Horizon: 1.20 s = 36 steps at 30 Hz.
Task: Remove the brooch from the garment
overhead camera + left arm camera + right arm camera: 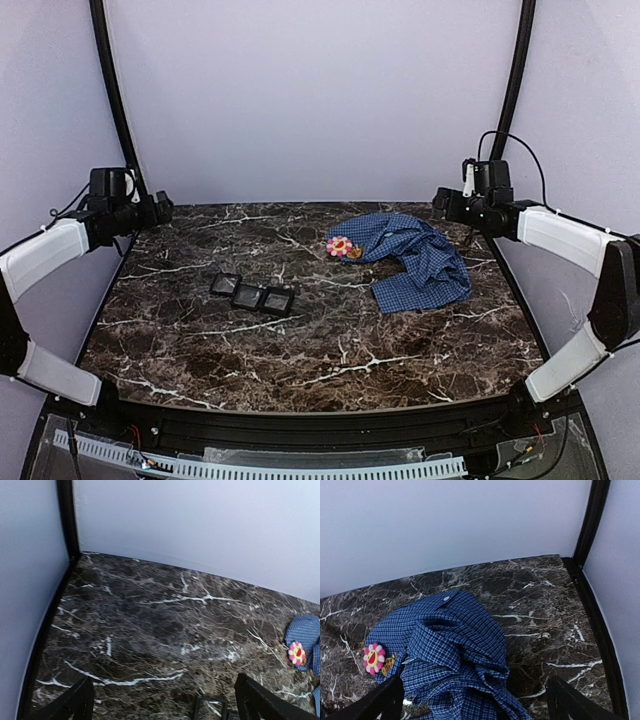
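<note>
The garment (415, 255) is a crumpled blue checked shirt lying on the right half of the marble table; it also fills the lower left of the right wrist view (450, 655) and peeks in at the edge of the left wrist view (306, 630). The brooch (339, 245), a pink-petalled flower with a yellow centre, is pinned at the shirt's left end (373, 657) (297, 652). My left gripper (160, 208) hangs open at the far left edge, far from the shirt. My right gripper (440, 203) hangs open above the table's far right, just behind the shirt.
A black three-slot tray (253, 294) lies left of centre on the marble table (300, 350); its corner shows in the left wrist view (210, 707). Black frame posts (112, 90) (517, 70) rise at the back corners against pale walls.
</note>
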{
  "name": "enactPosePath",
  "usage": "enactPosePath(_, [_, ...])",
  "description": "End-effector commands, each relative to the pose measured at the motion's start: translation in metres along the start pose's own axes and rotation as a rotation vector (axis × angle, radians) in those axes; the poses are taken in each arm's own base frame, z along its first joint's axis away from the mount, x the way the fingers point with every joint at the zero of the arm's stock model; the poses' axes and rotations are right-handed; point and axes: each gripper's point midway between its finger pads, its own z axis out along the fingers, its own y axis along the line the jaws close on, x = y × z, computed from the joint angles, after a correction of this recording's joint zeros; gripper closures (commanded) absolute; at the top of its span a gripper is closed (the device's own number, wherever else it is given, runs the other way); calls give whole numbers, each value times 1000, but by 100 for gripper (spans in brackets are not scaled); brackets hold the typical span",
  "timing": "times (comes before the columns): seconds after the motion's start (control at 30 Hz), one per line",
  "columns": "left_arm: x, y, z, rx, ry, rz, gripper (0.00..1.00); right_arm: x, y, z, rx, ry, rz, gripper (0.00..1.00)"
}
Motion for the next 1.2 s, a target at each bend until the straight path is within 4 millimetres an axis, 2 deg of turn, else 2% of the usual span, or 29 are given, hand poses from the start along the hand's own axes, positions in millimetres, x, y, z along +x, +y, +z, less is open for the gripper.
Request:
enactPosePath(0.0, [19, -60, 7, 185, 80, 9, 0, 24, 30, 25, -30, 122, -72, 1])
enactPosePath(0.07, [28, -79, 11, 228, 102, 16, 0, 35, 39, 44, -36, 177, -74, 1])
enactPosePath(0.17, [32, -98, 17, 285, 118, -2, 0, 42, 45, 72, -23, 233, -55, 1])
enactPosePath(0.33, [36, -118, 22, 337, 134, -14, 0, 52, 54, 120, -11, 287, -67, 3])
enactPosePath(0.43, [35, -125, 22, 349, 143, -7, 0, 55, 62, 138, -33, 305, -79, 10])
enactPosePath(0.53, [36, -126, 22, 344, 146, 2, 0, 57, 68, 148, -53, 312, -81, 23])
enactPosePath(0.63, [37, -126, 23, 341, 148, 3, 0, 62, 78, 150, -108, 324, -81, 32])
enactPosePath(0.67, [38, -126, 23, 342, 151, 3, 0, 64, 80, 150, -121, 329, -82, 37])
enactPosePath(0.73, [39, -127, 24, 343, 152, 2, 0, 70, 85, 151, -142, 344, -90, 60])
enactPosePath(0.83, [38, -129, 25, 353, 152, 2, 0, 66, 103, 140, -209, 336, -106, 87])
enactPosePath(0.9, [37, -133, 26, 373, 150, 4, 0, 52, 122, 122, -261, 303, -116, 100])
enactPosePath(1.03, [33, -145, 27, 431, 155, 5, 0, 11, 171, 69, -376, 193, -154, 100])
enactPosePath(1.17, [30, -165, 25, 536, 159, 9, 0, -40, 222, -6, -563, 42, -190, 100])
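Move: The garment fold to pinch is about 10 cm ahead of the right gripper, 8 cm to its left and 13 cm below. The flower brooch lies roughly 20 cm further left of that fold, nearly level with it, and the brown bear charm sits some 4 cm to the brooch's right and slightly nearer. From the left gripper, the brooch is around 47 cm right, 10 ahead and 17 down; the black frames are some 26 cm right and 5 back. Drive the right gripper forward and down about 12 cm, drifting left and tipping the fingers down, and close it on the garment fold. Keep the pinch and lift, pulling left and a little back while turning counter-clockwise. Meanwhile bring the left gripper about 14 cm right towards the brooch, still wide open, turning clockwise some 20 degrees. ##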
